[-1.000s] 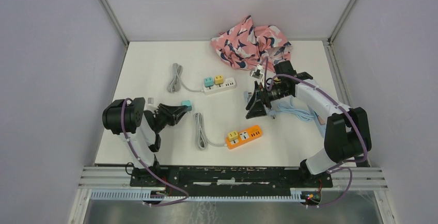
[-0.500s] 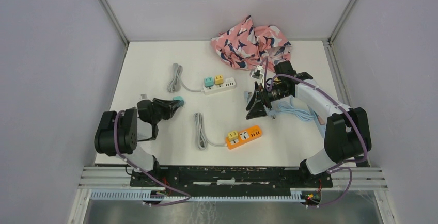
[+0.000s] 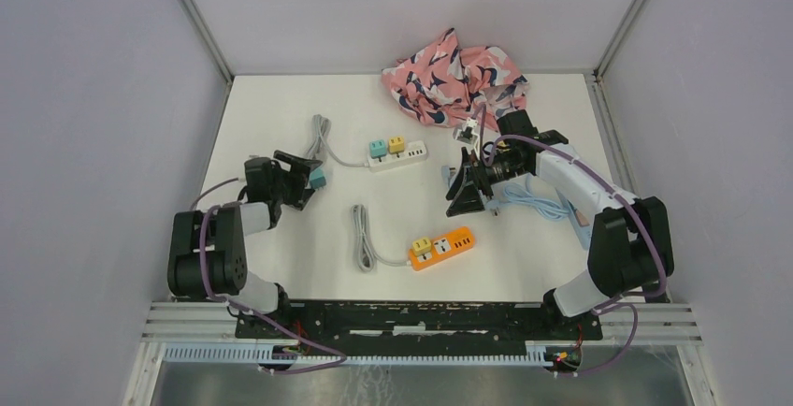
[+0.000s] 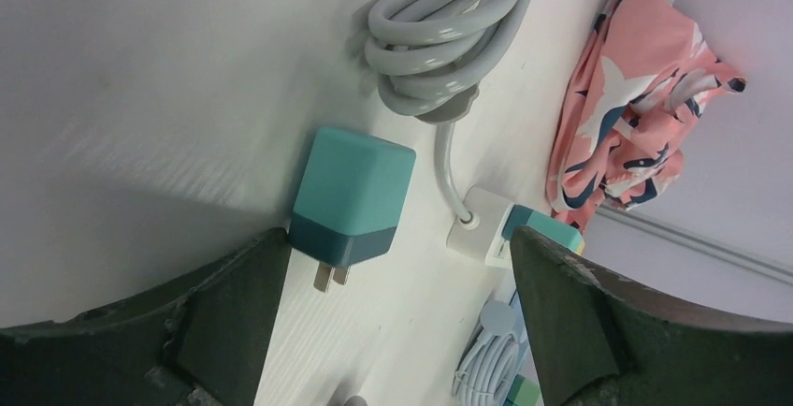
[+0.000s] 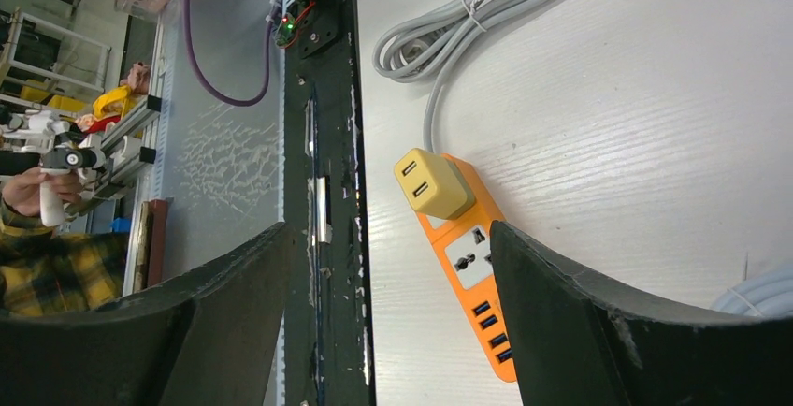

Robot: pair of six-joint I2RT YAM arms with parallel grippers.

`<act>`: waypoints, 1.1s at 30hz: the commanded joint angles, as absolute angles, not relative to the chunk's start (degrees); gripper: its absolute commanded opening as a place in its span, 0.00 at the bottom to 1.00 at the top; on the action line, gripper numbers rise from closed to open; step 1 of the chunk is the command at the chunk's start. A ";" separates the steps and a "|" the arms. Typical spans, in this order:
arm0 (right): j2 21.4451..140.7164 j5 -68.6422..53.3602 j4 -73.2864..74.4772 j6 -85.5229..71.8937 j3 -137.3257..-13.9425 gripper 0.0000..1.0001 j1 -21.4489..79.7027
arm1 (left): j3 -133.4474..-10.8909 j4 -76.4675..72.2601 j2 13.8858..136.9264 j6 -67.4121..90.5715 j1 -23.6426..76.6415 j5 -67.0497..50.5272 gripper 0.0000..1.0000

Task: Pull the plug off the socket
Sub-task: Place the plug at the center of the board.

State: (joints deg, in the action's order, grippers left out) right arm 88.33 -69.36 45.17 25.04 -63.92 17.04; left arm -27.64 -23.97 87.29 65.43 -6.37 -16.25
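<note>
A loose teal plug (image 3: 319,180) (image 4: 351,195) lies on the white table with its two prongs bare. My left gripper (image 3: 303,174) (image 4: 393,331) stands open around it, and the plug's dark end sits close to the left finger (image 4: 234,312). The white socket strip (image 3: 400,155) (image 4: 479,230) carries a teal plug (image 3: 377,148) and a yellow plug (image 3: 396,144). The orange socket strip (image 3: 443,246) (image 5: 472,266) holds a yellow plug (image 3: 422,245) (image 5: 432,184). My right gripper (image 3: 465,193) (image 5: 393,331) hangs open above the table, empty, looking down at the orange strip.
A pink patterned cloth (image 3: 454,74) (image 4: 636,97) is bunched at the back. Grey cord coils lie at the white strip's left (image 3: 318,139) (image 4: 449,41) and the orange strip's left (image 3: 362,238). A light-blue cable bundle (image 3: 533,202) lies beside the right arm.
My left gripper carried the teal plug toward the back, then opened and let it go onto the table. The right arm has not moved.
</note>
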 commanded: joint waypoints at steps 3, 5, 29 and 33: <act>85.71 -69.85 45.76 27.22 -66.62 0.82 16.60 | -25.28 -5.40 76.55 60.18 -6.50 -4.22 0.96; 85.53 -69.74 45.95 27.61 -66.59 0.82 16.61 | -25.18 -2.87 71.71 59.42 -6.54 -1.77 0.99; 82.97 -69.98 47.67 33.64 -65.43 0.82 16.53 | -14.14 -39.34 55.75 55.77 -5.09 -31.80 0.99; 82.89 -70.46 49.33 36.63 -65.43 0.82 16.48 | -15.39 -37.23 50.66 48.60 2.52 -29.29 0.99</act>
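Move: The teal plug just let go lies on the table about 2 cm ahead of the left fingertips and 2 cm below them. Also from the left hand, the upper grey cable coil is some 10 cm straight ahead, the white strip 7 cm ahead and 20 cm right, and the yellow plug on the orange strip 14 cm back and 26 cm right. From the idle right hand the teal plug is roughly 14 cm ahead, 29 cm left and 14 cm below. Backing off with its fingers already wide open, the left hand first slides about 5 cm back and a little left, off the teal plug. It then climbs, some 10 cm in all, and swings about 8 cm to the right while the fingers tip up some 30 degrees and turn clockwise, away from the plug towards the middle of the table. ##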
